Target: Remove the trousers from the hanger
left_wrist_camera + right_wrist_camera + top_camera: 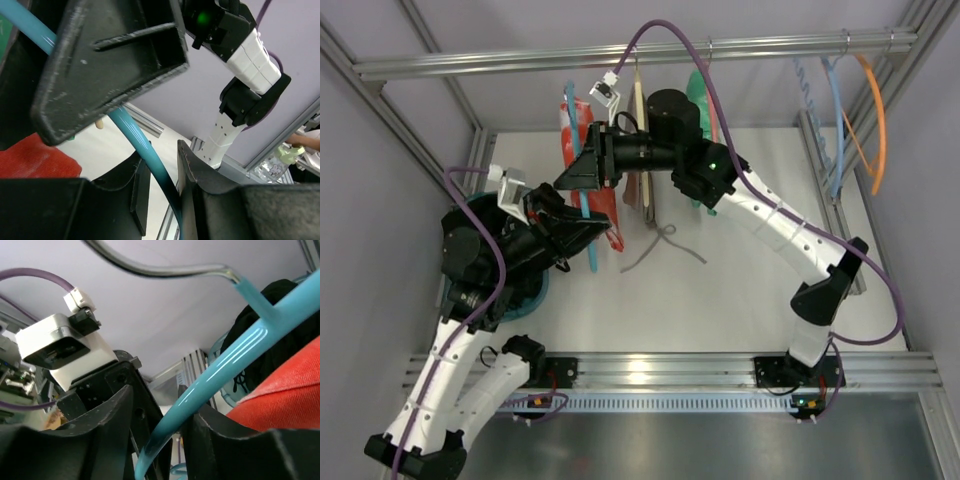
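Note:
The light-blue hanger hangs left of centre with the red-orange trousers draped on it. My left gripper is shut on the hanger's lower arm. In the left wrist view the blue rod runs between the jaws against the right finger, and red cloth shows at the left. My right gripper sits just above, jaws either side of the hanger's upper arm. The rod rests on one finger, with a gap to the other. Trousers fabric lies at its right.
A metal rail crosses the back, with a green garment, a cream hanger and grey drawstrings near the middle. Spare blue and orange hangers hang at the right. A teal round object lies under the left arm.

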Robot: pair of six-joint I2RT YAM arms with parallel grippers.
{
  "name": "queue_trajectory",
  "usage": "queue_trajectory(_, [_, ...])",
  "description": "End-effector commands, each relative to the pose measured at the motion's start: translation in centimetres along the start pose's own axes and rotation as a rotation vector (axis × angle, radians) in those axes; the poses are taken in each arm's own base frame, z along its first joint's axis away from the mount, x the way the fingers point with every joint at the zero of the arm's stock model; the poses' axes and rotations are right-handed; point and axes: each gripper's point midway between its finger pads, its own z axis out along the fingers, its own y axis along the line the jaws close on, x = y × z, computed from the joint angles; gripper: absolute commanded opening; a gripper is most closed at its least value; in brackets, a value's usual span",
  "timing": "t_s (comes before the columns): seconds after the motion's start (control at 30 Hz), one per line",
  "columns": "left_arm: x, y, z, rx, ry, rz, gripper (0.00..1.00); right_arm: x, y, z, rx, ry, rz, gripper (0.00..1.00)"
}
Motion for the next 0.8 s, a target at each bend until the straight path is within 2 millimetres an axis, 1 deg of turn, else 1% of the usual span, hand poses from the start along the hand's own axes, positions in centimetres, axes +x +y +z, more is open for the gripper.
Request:
queue_trajectory(0.0, [-3.9,-3.7,-0.8,0.127,-0.162,0.337,0.0,-1.6,4.2,-0.1,-0.105,-0.05,-0.069,0.35])
queue_trajectory(0.03, [-3.8,-3.8,-1.0,0.125,-0.163,0.342,0.0,-1.6,4.3,-0.1,-0.107,-0.05,-0.068,0.31])
queue_trajectory(0.07, [-3.6,-3.7,-1.0,0.122,-0.154,0.34,0.0,-1.6,4.4,-0.2,-0.109,-0.05,-0.065,0.22])
queue_trajectory(0.13, [-3.4,-3.5,-1.2,0.11,-0.154,0.356,0.0,-1.6,4.7,-0.3,-0.118,-0.049,-0.065,0.12])
queue_trajectory(0.17, [-3.3,-3.3,-1.2,0.105,-0.149,0.359,0.0,-1.7,4.8,-0.3,-0.123,-0.049,-0.065,0.02])
queue_trajectory(0.2, [-3.1,-3.1,-1.3,0.091,-0.139,0.375,0.02,-1.6,5.0,-0.3,-0.128,-0.048,-0.059,0.0])
queue_trajectory(0.23, [-3.3,-3.1,-1.5,0.077,-0.15,0.394,0.05,-1.5,5.1,-0.4,-0.137,-0.041,-0.056,0.0])
queue_trajectory(0.27, [-3.3,-2.7,-1.6,0.053,-0.153,0.405,0.1,-1.5,5.3,-0.5,-0.144,-0.038,-0.052,0.0])
queue_trajectory(0.3, [-3.0,-2.0,-1.8,0.014,-0.139,0.426,0.29,-1.6,5.6,-0.6,-0.152,-0.04,-0.045,0.0])
queue_trajectory(0.37, [-3.7,-1.1,-2.6,-0.072,-0.169,0.474,0.47,-1.8,5.9,-1.1,-0.161,-0.039,-0.04,0.0])
queue_trajectory(0.4, [-3.3,-0.4,-3.0,-0.112,-0.152,0.473,0.56,-2.0,5.9,-1.3,-0.161,-0.045,-0.032,0.0])
queue_trajectory(0.47, [-3.9,0.5,-4.2,-0.213,-0.176,0.507,0.62,-2.2,6.2,-1.9,-0.164,-0.047,-0.02,0.0])
queue_trajectory(0.5, [-4.3,0.9,-4.7,-0.253,-0.187,0.553,0.64,-2.4,6.2,-2.1,-0.165,-0.051,-0.013,0.0])
queue_trajectory(0.53, [-3.8,2.2,-5.8,-0.339,-0.165,0.57,0.67,-2.3,6.5,-2.5,-0.176,-0.048,-0.01,0.0])
queue_trajectory(0.57, [-3.6,2.3,-6.3,-0.36,-0.164,0.564,0.68,-2.3,6.7,-2.7,-0.181,-0.046,-0.006,0.0])
queue_trajectory(0.6, [-3.0,2.8,-6.8,-0.381,-0.138,0.613,0.7,-2.4,6.9,-2.9,-0.19,-0.046,0.004,0.0])
queue_trajectory(0.63, [-2.7,2.7,-7.4,-0.386,-0.131,0.647,0.72,-2.3,7.4,-3.3,-0.203,-0.042,0.005,0.0])
queue_trajectory(0.67, [-1.8,3.0,-7.8,-0.392,-0.097,0.659,0.72,-2.3,7.6,-3.4,-0.21,-0.04,0.012,0.0])
queue_trajectory(0.7, [-0.8,3.8,-8.0,-0.393,-0.059,0.72,0.73,-2.4,8.1,-3.6,-0.225,-0.042,0.023,0.0])
queue_trajectory(0.73, [-0.5,3.5,-8.5,-0.389,-0.061,0.745,0.74,-2.4,8.5,-3.8,-0.232,-0.038,0.032,0.0])
queue_trajectory(0.77, [0.1,3.9,-8.6,-0.382,-0.036,0.79,0.76,-2.4,8.7,-4.0,-0.236,-0.038,0.041,0.0])
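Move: The left fingers hold the light-blue hanger's near arm; its middle is about 13 cm ahead of them, 2 cm left and 5 cm above. For the right hand, whose half-open fingers straddle that arm, the middle lies some 6 cm ahead, 1 cm left and 2 cm up. From the right hand, the red trousers' middle is about 6 cm ahead, level left-right and 12 cm below; the beige hanger is some 16 cm ahead, 11 cm right, at about hand height. Closing on the hanger's near arm, the right fingers pinch it between its neck and the left hand's hold, then keep it while easing about 3 cm down and 2 cm back with a roll that drops their front side. The left hand sinks 2 cm, opens, lets go and pulls off roughly 7 cm to the left, swinging its fingers forward and rolling in all some 40 degrees. ##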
